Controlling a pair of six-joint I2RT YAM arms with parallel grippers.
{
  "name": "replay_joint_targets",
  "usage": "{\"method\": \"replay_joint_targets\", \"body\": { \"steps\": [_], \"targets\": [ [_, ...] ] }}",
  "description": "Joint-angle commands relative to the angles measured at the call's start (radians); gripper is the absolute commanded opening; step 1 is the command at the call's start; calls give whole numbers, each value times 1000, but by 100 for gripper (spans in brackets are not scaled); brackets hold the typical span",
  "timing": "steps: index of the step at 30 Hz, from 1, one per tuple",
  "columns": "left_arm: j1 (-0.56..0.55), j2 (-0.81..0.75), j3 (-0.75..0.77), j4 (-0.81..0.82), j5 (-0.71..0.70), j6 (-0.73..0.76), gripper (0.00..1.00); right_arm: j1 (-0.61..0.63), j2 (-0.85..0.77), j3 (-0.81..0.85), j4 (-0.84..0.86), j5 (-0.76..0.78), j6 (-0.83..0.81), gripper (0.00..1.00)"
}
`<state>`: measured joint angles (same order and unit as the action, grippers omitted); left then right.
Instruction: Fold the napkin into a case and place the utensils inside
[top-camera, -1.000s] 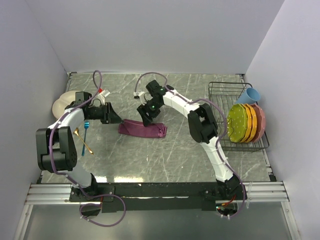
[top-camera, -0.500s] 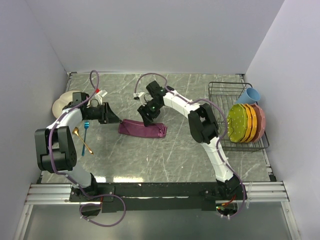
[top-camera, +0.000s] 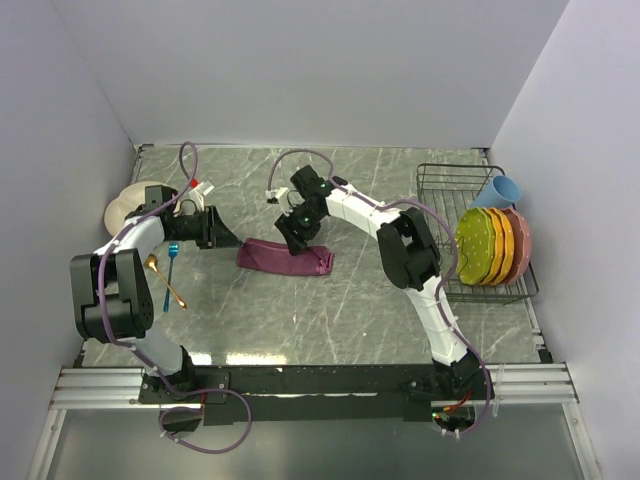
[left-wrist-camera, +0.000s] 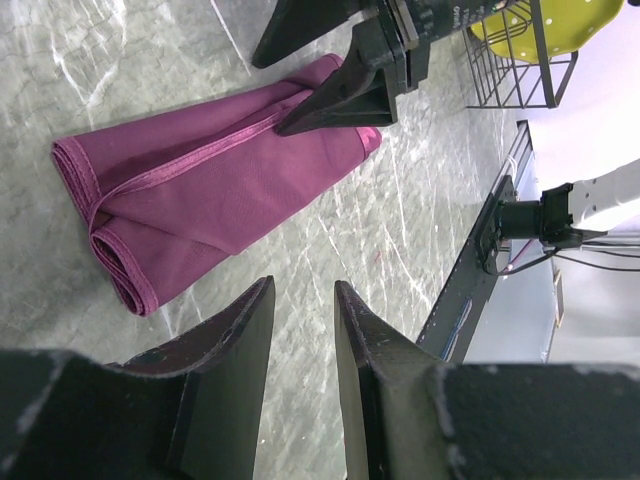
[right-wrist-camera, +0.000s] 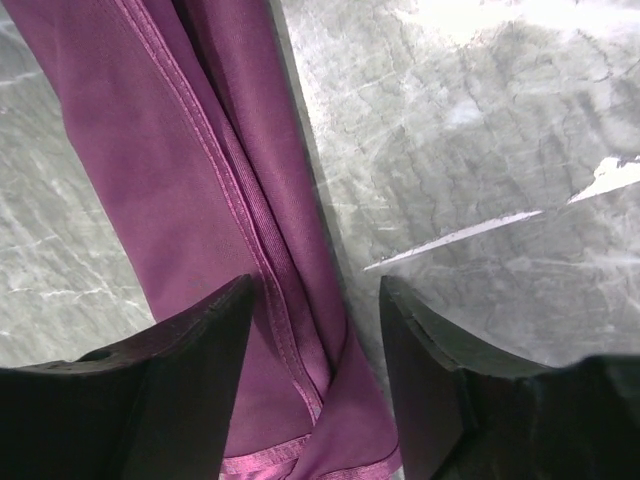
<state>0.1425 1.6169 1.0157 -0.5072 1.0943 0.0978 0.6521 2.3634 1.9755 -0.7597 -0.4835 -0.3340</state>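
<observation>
The napkin (top-camera: 285, 258) lies on the table as a long narrow maroon strip, the case shape, its folded layers and hems plain in the left wrist view (left-wrist-camera: 210, 185). My right gripper (top-camera: 297, 240) points down onto its far long edge, near the right end. Its jaws stand open astride the folded edge (right-wrist-camera: 318, 290), one finger (right-wrist-camera: 200, 350) over the cloth (right-wrist-camera: 150, 150) and the other over bare table. My left gripper (top-camera: 226, 236) sits just left of the strip's left end, open a little with nothing between its jaws (left-wrist-camera: 300, 290). The utensils lie at the left: blue fork (top-camera: 171, 262), gold spoon (top-camera: 165, 282).
A cream plate (top-camera: 122, 207) sits at the far left behind the left arm. A wire dish rack (top-camera: 440, 180) with upright yellow, orange and pink plates (top-camera: 478, 245) and a blue cup (top-camera: 503, 188) stands at the right. White walls close in the table.
My right gripper's jaws have narrowed a little over the napkin's edge. The left arm has barely shifted. The napkin and utensils have not moved.
</observation>
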Motion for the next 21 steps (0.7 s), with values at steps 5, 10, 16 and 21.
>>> {"method": "replay_joint_targets", "body": {
  "steps": [5, 10, 16, 21],
  "targets": [
    [8, -5, 12, -24, 10, 52, 36, 20, -18, -44, -89, 29, 0, 52],
    [8, -3, 8, -19, 4, 53, 37, 18, -29, -55, -93, 22, -14, 42],
    [9, -5, 4, -5, -1, 40, 37, 8, -32, -56, -90, 6, -22, 26],
    [11, -3, 4, -4, -7, 39, 37, 0, -29, -41, -95, -9, -17, 5]
  ]
}}
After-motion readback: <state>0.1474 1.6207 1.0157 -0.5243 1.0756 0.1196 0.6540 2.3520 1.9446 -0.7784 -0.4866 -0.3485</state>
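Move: The right gripper stands half open over the folded napkin's far rim, which lies right under its fingertips, 1 cm or so down; the napkin's middle is about 3 cm to the left and 2 cm back. Its open left end is some 13 cm left and 1 cm back, its right end about 7 cm right and 3 cm back. From the left gripper the napkin's middle is roughly 13 cm right, 4 cm back and 11 cm below. Close the right gripper nearly shut on the napkin's far rim, one finger on the near side and one beyond the edge, so the layers are pinched between the tips. While closing, ease the hand back about 1 cm, drifting slightly right and down with it, keeping the fingers slanted down to the left. ##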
